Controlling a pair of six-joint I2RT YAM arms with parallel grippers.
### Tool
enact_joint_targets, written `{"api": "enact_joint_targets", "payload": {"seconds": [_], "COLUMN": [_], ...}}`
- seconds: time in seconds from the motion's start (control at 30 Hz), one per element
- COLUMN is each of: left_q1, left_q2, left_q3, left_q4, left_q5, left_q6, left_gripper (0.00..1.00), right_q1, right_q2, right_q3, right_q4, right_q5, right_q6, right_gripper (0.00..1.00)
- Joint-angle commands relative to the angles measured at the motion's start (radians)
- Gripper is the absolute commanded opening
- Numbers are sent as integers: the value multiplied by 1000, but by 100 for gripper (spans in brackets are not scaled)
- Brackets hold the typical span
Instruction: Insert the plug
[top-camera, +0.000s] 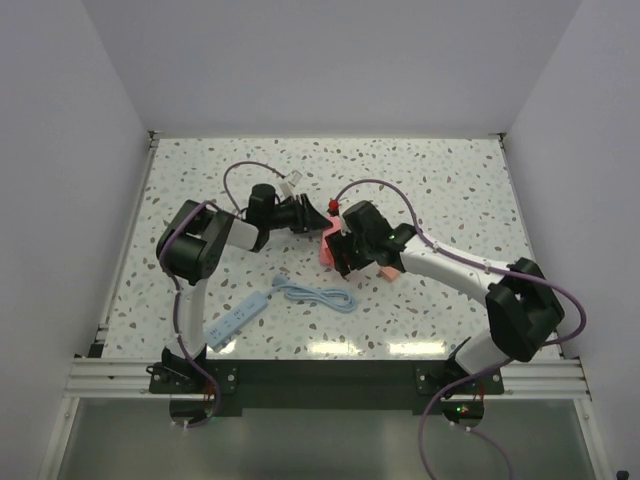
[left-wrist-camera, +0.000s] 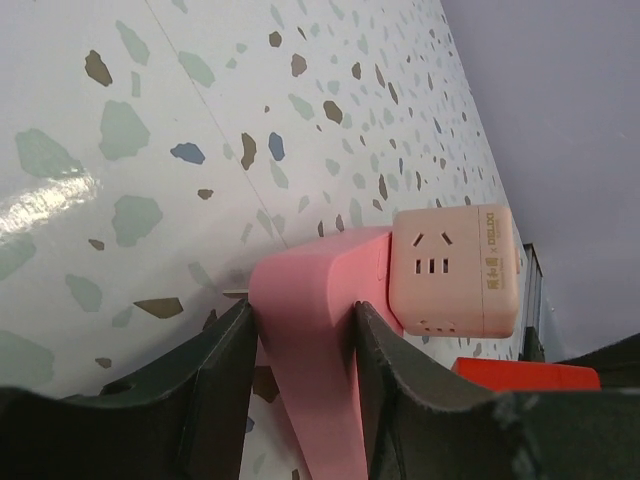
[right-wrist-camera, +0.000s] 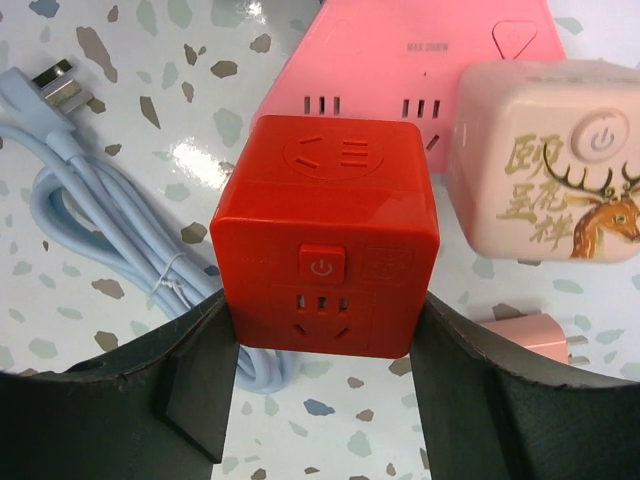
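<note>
The plug (right-wrist-camera: 525, 333) is a small salmon piece lying on the table at the lower right of the right wrist view, partly behind my right finger. My right gripper (right-wrist-camera: 325, 305) is shut on a bright red socket cube (right-wrist-camera: 325, 240), fingers pressed to its two sides. My left gripper (left-wrist-camera: 303, 310) is shut across the narrow end of a flat pink power strip (left-wrist-camera: 320, 300). A pale salmon socket cube (left-wrist-camera: 455, 270) sits at the strip's far end. From above, both grippers (top-camera: 312, 222) (top-camera: 340, 228) meet over the pink strip (top-camera: 327, 248) mid-table, the red cube (top-camera: 331, 206) showing between them.
A coiled light-blue cable (top-camera: 320, 296) with a white strip (top-camera: 238, 320) lies in front of the left arm, and its plug end (right-wrist-camera: 55, 88) lies left of the red cube. White walls close the table on three sides.
</note>
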Motion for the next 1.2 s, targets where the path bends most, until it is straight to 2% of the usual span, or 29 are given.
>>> {"api": "enact_joint_targets", "payload": {"seconds": [0.0, 0.33, 0.67, 0.87, 1.17], "left_q1": [-5, -4, 45, 61, 62], "left_q2": [-8, -91, -264, -293, -330], "left_q3": [-42, -135, -344, -411, -453], "left_q4": [81, 79, 108, 140, 131], "left_q5": [24, -81, -353, -416, -459], "left_q6": [-1, 20, 6, -40, -61], "left_gripper": [0, 0, 0, 0, 0], "right_q1": [-6, -15, -51, -55, -54], "right_q2": [35, 93, -2, 15, 83], "right_q3": [84, 136, 73, 107, 194], "right_q4": [13, -34, -43, -56, -82], "right_q5": [-8, -41, -290, -435, -406], "right_q6": [-23, -51, -178, -270, -325], "right_gripper": [0, 0, 0, 0, 0]}}
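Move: The right hand holds the red plug with the pink strip's middle about 5 cm ahead, 4 cm left and 4 cm below it. The peach plug, already on the strip, is roughly 6 cm ahead, 2 cm right and 2 cm below; the blue cable lies some 5 cm back, 6 cm left and 9 cm down. From the left hand gripping the strip, the red plug is about 8 cm back, 4 cm right and 3 cm up. Both hands turn some 25 degrees counter-clockwise, left carrying pink strip about 8 cm left, right's red plug following. ##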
